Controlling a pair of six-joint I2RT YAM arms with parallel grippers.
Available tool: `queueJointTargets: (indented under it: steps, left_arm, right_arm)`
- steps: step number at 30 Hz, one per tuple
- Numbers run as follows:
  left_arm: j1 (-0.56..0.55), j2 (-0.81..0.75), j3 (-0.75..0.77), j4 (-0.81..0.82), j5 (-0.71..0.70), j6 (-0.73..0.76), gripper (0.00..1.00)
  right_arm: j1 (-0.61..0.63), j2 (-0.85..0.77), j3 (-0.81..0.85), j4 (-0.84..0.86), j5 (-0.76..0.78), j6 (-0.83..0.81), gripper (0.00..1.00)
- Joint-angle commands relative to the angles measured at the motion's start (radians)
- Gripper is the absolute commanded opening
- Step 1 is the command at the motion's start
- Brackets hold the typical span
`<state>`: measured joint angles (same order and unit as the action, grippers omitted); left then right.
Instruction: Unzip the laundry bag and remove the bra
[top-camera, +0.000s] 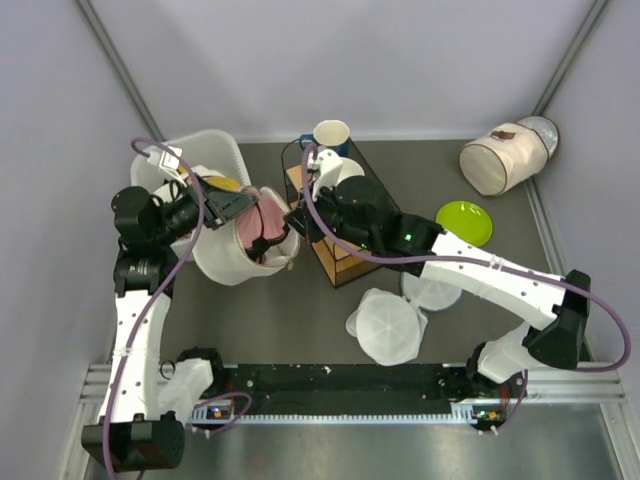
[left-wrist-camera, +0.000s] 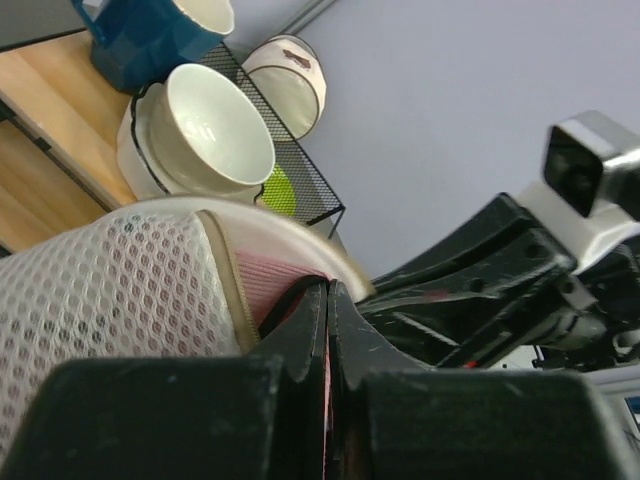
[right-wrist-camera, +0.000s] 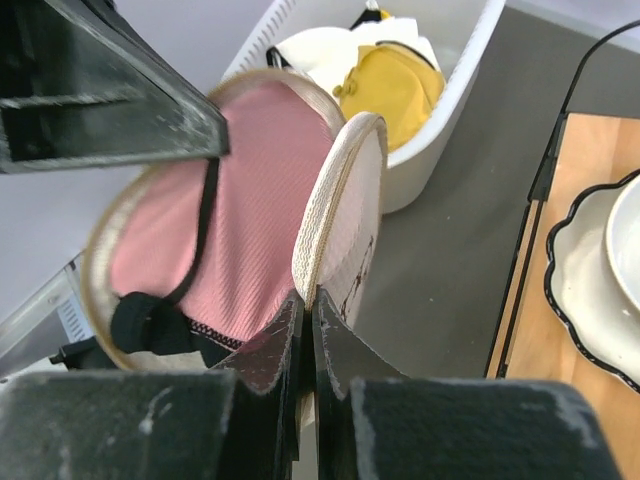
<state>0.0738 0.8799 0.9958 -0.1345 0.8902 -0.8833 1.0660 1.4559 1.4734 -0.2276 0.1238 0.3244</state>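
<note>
The cream laundry bag (top-camera: 232, 262) is held up, unzipped and gaping. The pink bra (top-camera: 267, 222) with dark straps shows inside it. My left gripper (top-camera: 243, 206) is shut on the bra's dark strap; in the left wrist view its tips (left-wrist-camera: 330, 292) pinch the bra (left-wrist-camera: 270, 280) beside the bag's mesh face (left-wrist-camera: 110, 290). My right gripper (top-camera: 297, 222) is shut on the bag's rim. In the right wrist view its tips (right-wrist-camera: 306, 300) clamp the zip edge of the open flap (right-wrist-camera: 345, 210), with the bra (right-wrist-camera: 250, 190) lying in the other half.
A white basket (top-camera: 215, 150) with a yellow cloth (right-wrist-camera: 395, 85) stands behind the bag. A wire rack (top-camera: 340, 262) with bowls and a blue mug (top-camera: 330, 135) is at the centre. Translucent round discs (top-camera: 385, 325), a green plate (top-camera: 463, 222) and a white cylinder bag (top-camera: 500, 158) lie to the right.
</note>
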Motion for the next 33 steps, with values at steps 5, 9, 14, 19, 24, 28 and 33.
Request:
queueJointTargets:
  steps: [5,9,14,19,24,28,33]
  left_arm:
    - [0.006,-0.001,0.083,0.211,0.108,-0.086,0.0]
    - [0.004,-0.005,0.081,0.283,0.108,-0.156,0.0]
    - [0.006,-0.004,0.083,0.406,0.104,-0.239,0.0]
    - [0.007,-0.001,0.076,0.472,0.089,-0.293,0.0]
    - [0.017,-0.001,0.035,0.583,0.029,-0.419,0.0]
    - [0.015,0.017,-0.045,0.792,-0.019,-0.626,0.0]
    - [0.001,0.005,-0.078,0.771,-0.062,-0.632,0.0]
  right_arm:
    - [-0.006,0.076,0.044,0.002,-0.039,0.019,0.0]
    - [-0.011,0.09,0.034,0.001,-0.052,0.028,0.0]
    - [-0.011,0.101,0.027,-0.001,-0.067,0.036,0.0]
    - [-0.011,0.1,0.013,-0.003,-0.069,0.041,0.0]
    - [-0.009,0.093,-0.012,0.008,-0.07,0.048,0.0]
    - [-0.011,0.101,-0.022,0.023,-0.087,0.057,0.0]
    - [-0.011,0.118,-0.002,0.033,-0.093,0.05,0.0]
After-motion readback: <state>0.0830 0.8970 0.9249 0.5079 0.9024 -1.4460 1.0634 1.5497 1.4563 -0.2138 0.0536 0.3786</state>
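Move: The bra is already pinched by the left hand and hangs some 5 cm below it, about 2 cm back and 2 cm right, and still sits in the bag. The bag's middle is about 9 cm below that hand, 4 cm back and 2 cm left. The rack is roughly 15 cm ahead, 19 cm right and 20 cm lower. From the right hand, already holding the bag's rim, the bra lies about 5 cm left, level fore and aft, 2 cm lower. The bra is drawn up out of the bag's mouth by the left hand, which keeps its pinch, rises about 8 cm with a slight drift back, and tips its fingers upward some 20 degrees, mostly late on. Against it the right hand, keeping hold of the bag's rim, sinks roughly 4 cm early on, then stays nearly put, easing a little left. ##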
